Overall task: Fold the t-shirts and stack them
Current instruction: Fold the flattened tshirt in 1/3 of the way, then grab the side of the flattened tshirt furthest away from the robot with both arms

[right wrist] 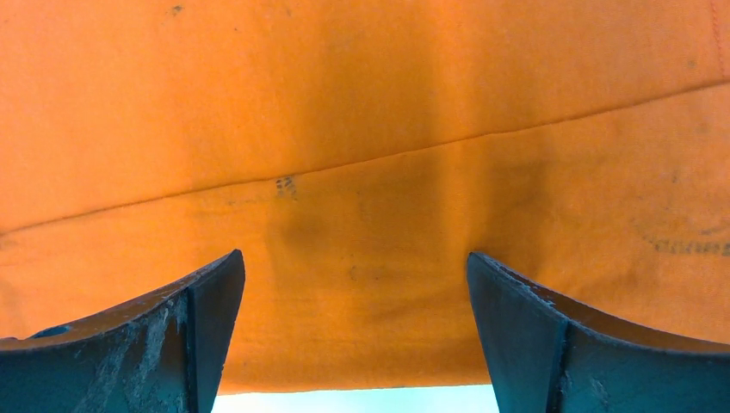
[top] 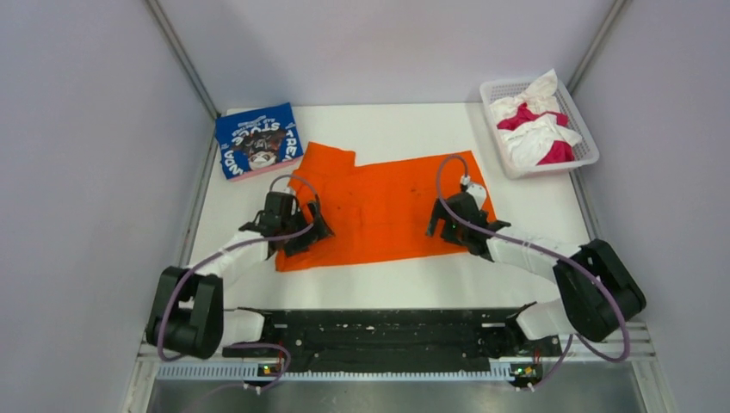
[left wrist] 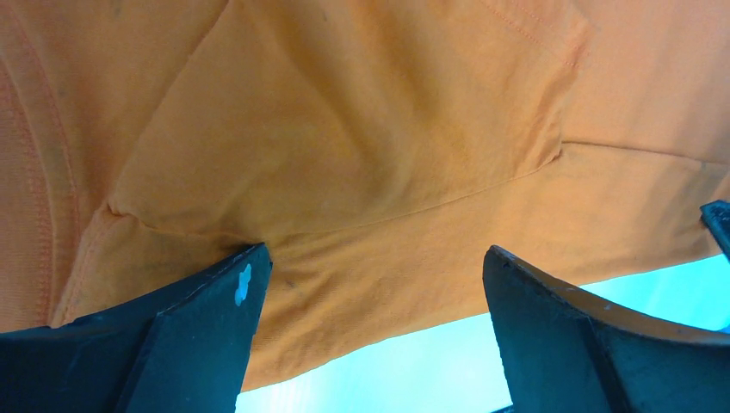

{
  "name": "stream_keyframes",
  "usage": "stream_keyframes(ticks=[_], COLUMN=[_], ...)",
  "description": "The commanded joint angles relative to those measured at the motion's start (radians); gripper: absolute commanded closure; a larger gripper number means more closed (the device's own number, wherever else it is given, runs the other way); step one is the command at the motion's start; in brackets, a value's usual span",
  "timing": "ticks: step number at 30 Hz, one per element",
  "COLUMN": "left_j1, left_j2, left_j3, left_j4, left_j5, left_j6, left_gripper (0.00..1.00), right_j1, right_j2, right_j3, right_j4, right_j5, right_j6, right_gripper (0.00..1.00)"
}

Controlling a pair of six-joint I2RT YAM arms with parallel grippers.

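An orange t-shirt [top: 379,202] lies spread flat across the middle of the white table [top: 387,125]. My left gripper [top: 303,234] hovers open over its near left corner, where a sleeve seam and the hem show [left wrist: 361,189]. Over the shirt's near right edge my right gripper [top: 448,225] stands open too, with flat orange cloth [right wrist: 370,172] between its fingers. Neither gripper holds anything. A folded blue t-shirt [top: 258,140] with white lettering rests at the back left corner. White and magenta t-shirts [top: 535,127] are bundled in a basket at the back right.
The white lattice basket [top: 504,153] sits at the table's back right corner. Grey walls close in both sides and the back. A black rail [top: 379,331] with the arm bases runs along the near edge.
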Motion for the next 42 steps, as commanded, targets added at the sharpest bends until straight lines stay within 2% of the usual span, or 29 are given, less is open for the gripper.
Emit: stream_keyframes(ticks=[1, 6, 9, 17, 26, 30, 33, 38, 42], left_j1=[-0.009, -0.010, -0.011, -0.012, -0.012, -0.012, -0.012, -0.011, -0.009], left_j2=[-0.129, -0.298, -0.348, -0.410, -0.459, -0.450, -0.384, -0.149, 0.131], left_j3=[-0.160, -0.229, -0.255, -0.258, -0.208, -0.092, 0.037, 0.303, 0.576], left_j4=[-0.155, -0.244, -0.227, -0.260, -0.315, -0.311, -0.300, -0.270, -0.327], left_j5=[-0.056, -0.108, -0.076, -0.065, -0.094, -0.095, -0.136, -0.292, -0.412], left_j6=[-0.060, -0.064, -0.076, -0.103, -0.103, -0.076, -0.043, 0.004, 0.062], left_gripper=[0.01, 0.01, 0.01, 0.01, 0.01, 0.01, 0.01, 0.01, 0.02], right_j1=[0.080, 0.135, 0.174, 0.244, 0.250, 0.250, 0.249, 0.242, 0.186], right_j2=[-0.113, -0.215, -0.269, -0.339, -0.381, -0.413, -0.420, -0.387, -0.296], right_j3=[-0.087, -0.134, -0.158, -0.175, -0.104, -0.020, 0.027, 0.106, 0.169], right_j4=[-0.211, -0.321, -0.364, -0.387, -0.417, -0.367, -0.294, -0.199, -0.205], right_j5=[-0.020, -0.058, -0.067, -0.082, -0.023, 0.098, 0.232, 0.481, 0.540], right_j6=[0.074, 0.093, 0.150, 0.242, 0.208, 0.193, 0.197, 0.166, 0.129], right_gripper=[0.01, 0.01, 0.01, 0.01, 0.01, 0.01, 0.01, 0.01, 0.01])
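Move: The orange t-shirt lies under both sets of open fingertips. Its middle is about 9 cm ahead and 19 cm right of the left hand, 8 cm ahead and 18 cm left of the right, both some 1 cm down. From the left hand the sleeve lies about 25 cm ahead and 4 cm right, the blue bag 31 cm ahead and 17 cm left. From the right hand, the white basket is 34 cm ahead and 28 cm right. Back towards the bases both open hands keep dragging the t-shirt, fingertips still pressed on its near part, the left about 8.5 cm and the right about 12 cm, slowing as they go. Then both come free and sweep up and forward over the cloth, rising 11–12 cm, the right tilting its fingers up towards forward; both grippers stay wide open. ##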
